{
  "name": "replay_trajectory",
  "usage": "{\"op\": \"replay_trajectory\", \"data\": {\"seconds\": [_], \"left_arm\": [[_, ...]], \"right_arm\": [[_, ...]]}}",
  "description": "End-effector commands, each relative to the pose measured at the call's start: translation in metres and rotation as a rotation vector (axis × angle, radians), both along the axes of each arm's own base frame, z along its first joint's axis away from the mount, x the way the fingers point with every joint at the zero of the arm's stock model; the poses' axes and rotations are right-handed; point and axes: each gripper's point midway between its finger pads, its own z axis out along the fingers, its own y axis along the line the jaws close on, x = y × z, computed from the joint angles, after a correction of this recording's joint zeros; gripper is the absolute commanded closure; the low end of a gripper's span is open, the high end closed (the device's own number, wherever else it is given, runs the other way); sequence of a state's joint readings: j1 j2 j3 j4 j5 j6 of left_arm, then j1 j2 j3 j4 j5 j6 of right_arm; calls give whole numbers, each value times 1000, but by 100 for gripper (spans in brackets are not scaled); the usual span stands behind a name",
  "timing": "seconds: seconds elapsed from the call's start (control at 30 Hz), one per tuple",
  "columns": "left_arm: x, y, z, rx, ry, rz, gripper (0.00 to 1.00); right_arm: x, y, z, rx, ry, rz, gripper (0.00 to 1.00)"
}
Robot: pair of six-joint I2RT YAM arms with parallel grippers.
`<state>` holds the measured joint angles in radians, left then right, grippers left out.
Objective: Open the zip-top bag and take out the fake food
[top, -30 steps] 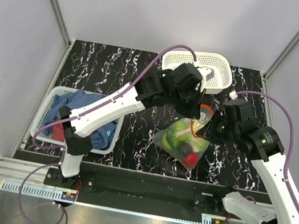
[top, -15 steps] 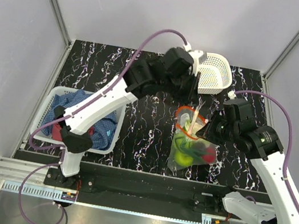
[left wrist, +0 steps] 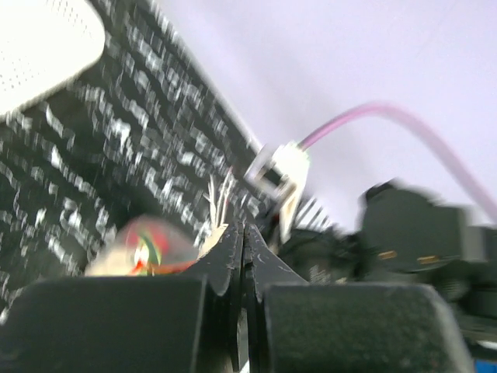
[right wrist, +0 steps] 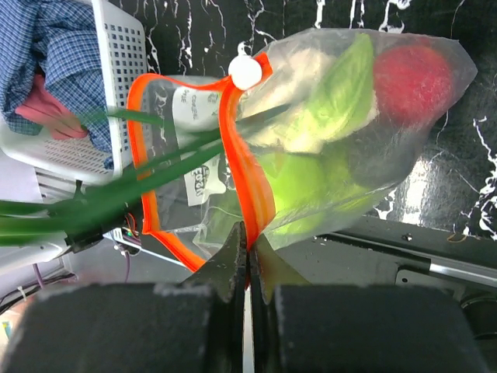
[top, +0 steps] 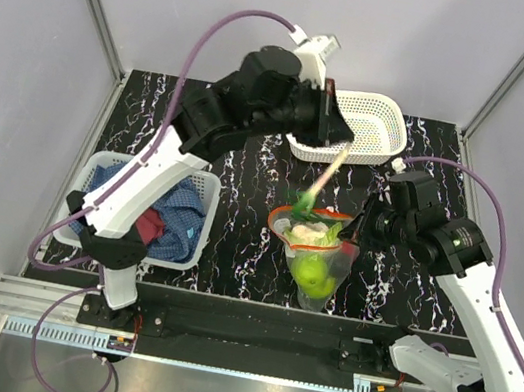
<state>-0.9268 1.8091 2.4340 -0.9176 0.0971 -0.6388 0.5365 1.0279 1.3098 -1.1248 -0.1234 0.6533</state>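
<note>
The zip-top bag (top: 320, 259) hangs mouth-up, and my right gripper (top: 355, 231) is shut on its orange zip strip (right wrist: 242, 167). The mouth gapes open. Through the plastic I see lime-green fruits (right wrist: 299, 190), a pale cabbage-like piece (top: 308, 233) and a red piece (right wrist: 411, 74). My left gripper (top: 339, 134) is raised above the bag and shut on the pale stalk end of the green onion (top: 324, 179). The onion's green leaves (right wrist: 116, 194) still reach down to the bag's mouth. The left wrist view is blurred; there the jaws (left wrist: 243, 229) meet and the onion's root end (left wrist: 220, 198) sticks out past them.
A white perforated basket (top: 380, 131) stands at the back, just behind the raised left gripper. A second white basket (top: 103, 173) with blue and red cloths sits at the left. The enclosure's grey walls close in on both sides.
The left arm has lifted up and back, drawing the green onion out of the bag. The bag's mouth has opened wider under the right gripper.
</note>
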Motion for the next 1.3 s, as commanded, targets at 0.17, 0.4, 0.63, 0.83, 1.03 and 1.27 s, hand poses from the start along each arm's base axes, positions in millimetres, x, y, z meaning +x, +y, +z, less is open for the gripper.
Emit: {"op": "replay_trajectory", "data": {"seconds": [0.17, 0.4, 0.63, 0.83, 1.03, 1.27], "left_arm": [[9, 60, 146, -392, -281, 75, 100], [53, 63, 154, -465, -356, 132, 100], [120, 40, 140, -542, -363, 132, 100], [169, 29, 118, -557, -407, 143, 100], [214, 2, 71, -555, -405, 147, 100], [299, -9, -38, -538, -261, 258, 100]], "right_arm": [[-8, -11, -8, 26, 28, -123, 100], [-13, -24, 3, 37, 14, -207, 100], [-16, -35, 20, 23, -39, -229, 100], [-18, -41, 23, -1, -45, -235, 100], [-16, -40, 24, -15, -38, -223, 100], [-14, -46, 26, -63, -25, -241, 100]]}}
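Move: My left hand already grips the green onion by its root end, with the leaf tips still inside the zip-top bag. The white basket's middle lies about 28 cm ahead of this hand, some 6 cm right and 41 cm below. The bag hangs about 11 cm back, 1 cm right and 31 cm down, with the cauliflower at its mouth 8 cm back, 1 cm left and 26 cm down. From my right hand, which holds the bag, the basket is roughly 36 cm straight ahead and 21 cm lower. I lift the onion clear of the bag with my left hand, rising some 14 cm and drifting left, then swing forward about 25 cm and sink back to the starting height, coming back right, over the basket. Meanwhile its fingers tilt up some 30 degrees and stay shut. My right hand keeps its pinch on the bag rim, easing right and slightly back while turning a little clockwise. ##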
